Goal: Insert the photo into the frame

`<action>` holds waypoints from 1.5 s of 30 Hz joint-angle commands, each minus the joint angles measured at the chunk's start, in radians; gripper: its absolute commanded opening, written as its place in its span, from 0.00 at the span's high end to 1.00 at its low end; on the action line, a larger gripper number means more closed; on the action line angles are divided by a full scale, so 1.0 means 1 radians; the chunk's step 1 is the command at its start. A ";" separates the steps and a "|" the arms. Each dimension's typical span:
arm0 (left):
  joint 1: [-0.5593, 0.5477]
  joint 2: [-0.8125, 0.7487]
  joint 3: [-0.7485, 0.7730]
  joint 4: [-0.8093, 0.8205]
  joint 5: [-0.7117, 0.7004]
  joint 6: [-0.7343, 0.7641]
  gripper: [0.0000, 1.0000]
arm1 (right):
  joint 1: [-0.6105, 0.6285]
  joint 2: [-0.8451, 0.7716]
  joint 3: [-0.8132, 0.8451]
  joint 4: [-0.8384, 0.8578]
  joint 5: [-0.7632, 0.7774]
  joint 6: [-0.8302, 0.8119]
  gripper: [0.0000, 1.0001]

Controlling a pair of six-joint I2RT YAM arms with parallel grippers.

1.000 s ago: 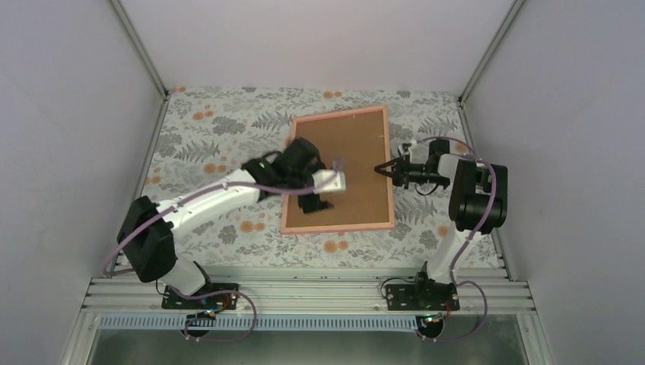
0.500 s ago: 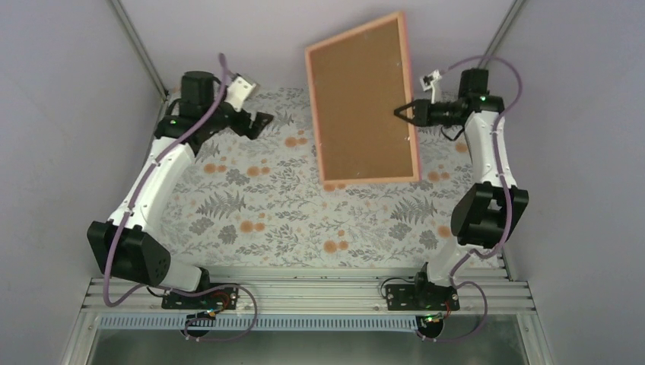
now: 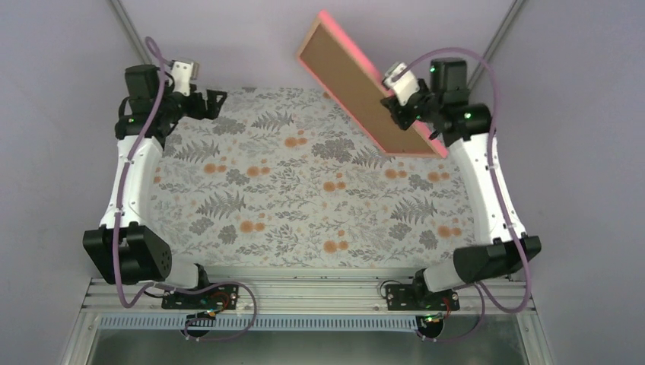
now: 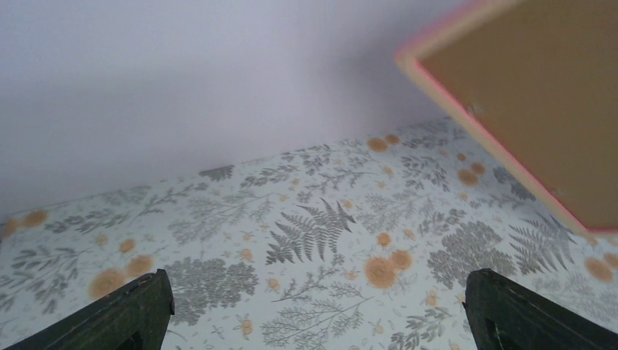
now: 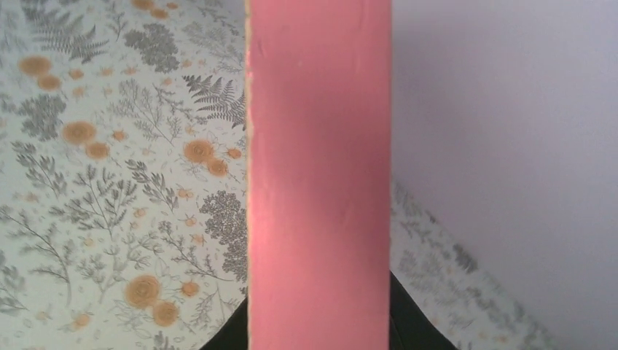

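Observation:
The pink frame hangs in the air at the back right, tilted steeply, with its brown backing board facing the left side. My right gripper is shut on the frame's right-hand edge. In the right wrist view that pink edge fills the middle, and black fingers show on either side of it. My left gripper is up at the back left, open and empty, well apart from the frame. The photo is hidden from every view.
The table wears a floral cloth. Pale walls close in the back and both sides, with metal corner posts. The arm bases sit on a rail at the near edge.
The right arm has lifted the frame off the table and turned it steeply on edge. The left arm has swung away to the back left, and its jaws have opened wide.

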 commanded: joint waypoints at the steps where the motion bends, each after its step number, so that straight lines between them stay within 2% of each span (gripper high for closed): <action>1: 0.087 -0.016 0.008 0.046 0.097 -0.078 0.00 | 0.159 -0.131 -0.167 0.310 0.257 -0.168 0.97; 5: 0.148 -0.015 0.018 0.045 0.137 -0.097 0.00 | 0.334 -0.199 -0.384 0.475 0.482 -0.267 0.96; 12: 0.177 -0.018 -0.005 0.061 0.165 -0.106 0.00 | 0.590 -0.275 -0.720 0.669 0.665 -0.368 0.96; 15: 0.177 -0.012 -0.013 0.066 0.167 -0.105 0.00 | 0.706 -0.310 -0.916 0.841 0.766 -0.450 0.96; 18: 0.177 0.001 -0.016 0.071 0.186 -0.102 0.00 | 0.773 -0.304 -1.087 0.983 0.822 -0.494 0.96; 19: 0.177 0.003 -0.012 0.069 0.195 -0.097 0.00 | 0.786 -0.295 -1.119 1.012 0.830 -0.491 0.90; 20: 0.177 0.003 -0.010 0.068 0.198 -0.091 0.00 | 0.797 -0.288 -1.144 1.032 0.826 -0.486 0.75; 22: 0.177 0.002 -0.009 0.064 0.201 -0.081 0.00 | 0.816 -0.282 -1.190 1.058 0.807 -0.468 0.52; 23: 0.177 0.004 -0.011 0.061 0.201 -0.075 0.00 | 0.826 -0.283 -1.207 1.068 0.796 -0.460 0.45; 25: 0.177 0.003 -0.024 0.059 0.203 -0.066 0.00 | 0.845 -0.274 -1.236 1.067 0.771 -0.444 0.36; 31: 0.177 0.018 -0.050 0.062 0.206 -0.045 0.00 | 0.864 -0.242 -1.284 1.017 0.670 -0.386 0.20; 36: 0.170 0.045 -0.052 0.048 0.212 -0.021 0.00 | 0.864 -0.219 -1.246 0.807 0.483 -0.347 0.06; 39: 0.151 0.044 -0.067 0.050 0.197 0.000 0.00 | 0.853 -0.189 -1.170 0.635 0.325 -0.326 0.02; 42: 0.118 0.020 -0.086 0.032 0.162 0.051 0.00 | 0.797 -0.195 -1.063 0.492 0.177 -0.302 0.00; 45: 0.075 -0.013 -0.125 0.003 0.126 0.123 0.00 | 0.647 -0.214 -0.938 0.384 0.011 -0.264 0.00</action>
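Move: The right hand holds the picture frame in the air by one long edge, brown back still towards the ceiling; the frame's middle is about 8 cm ahead of, 8 cm left of and 7 cm below the hand. The bare table spot it is taken to lies roughly 5 cm back, 19 cm left and 36 cm below. From the open, empty left hand that spot is about 8 cm back, 27 cm right and 32 cm below. Down, back towards its base and left sweeps the right hand, rolling its left side down by some 40 degrees and swinging the pinched frame over onto the middle of the table. About halfway, after roughly 20 cm of descent, its fingers start to open to full width, letting go of the edge; the hand sinks another 10 cm and draws farther back, twisting counter-clockwise, then rises slightly. The left hand drifts left, then sinks a little, fingers open. ##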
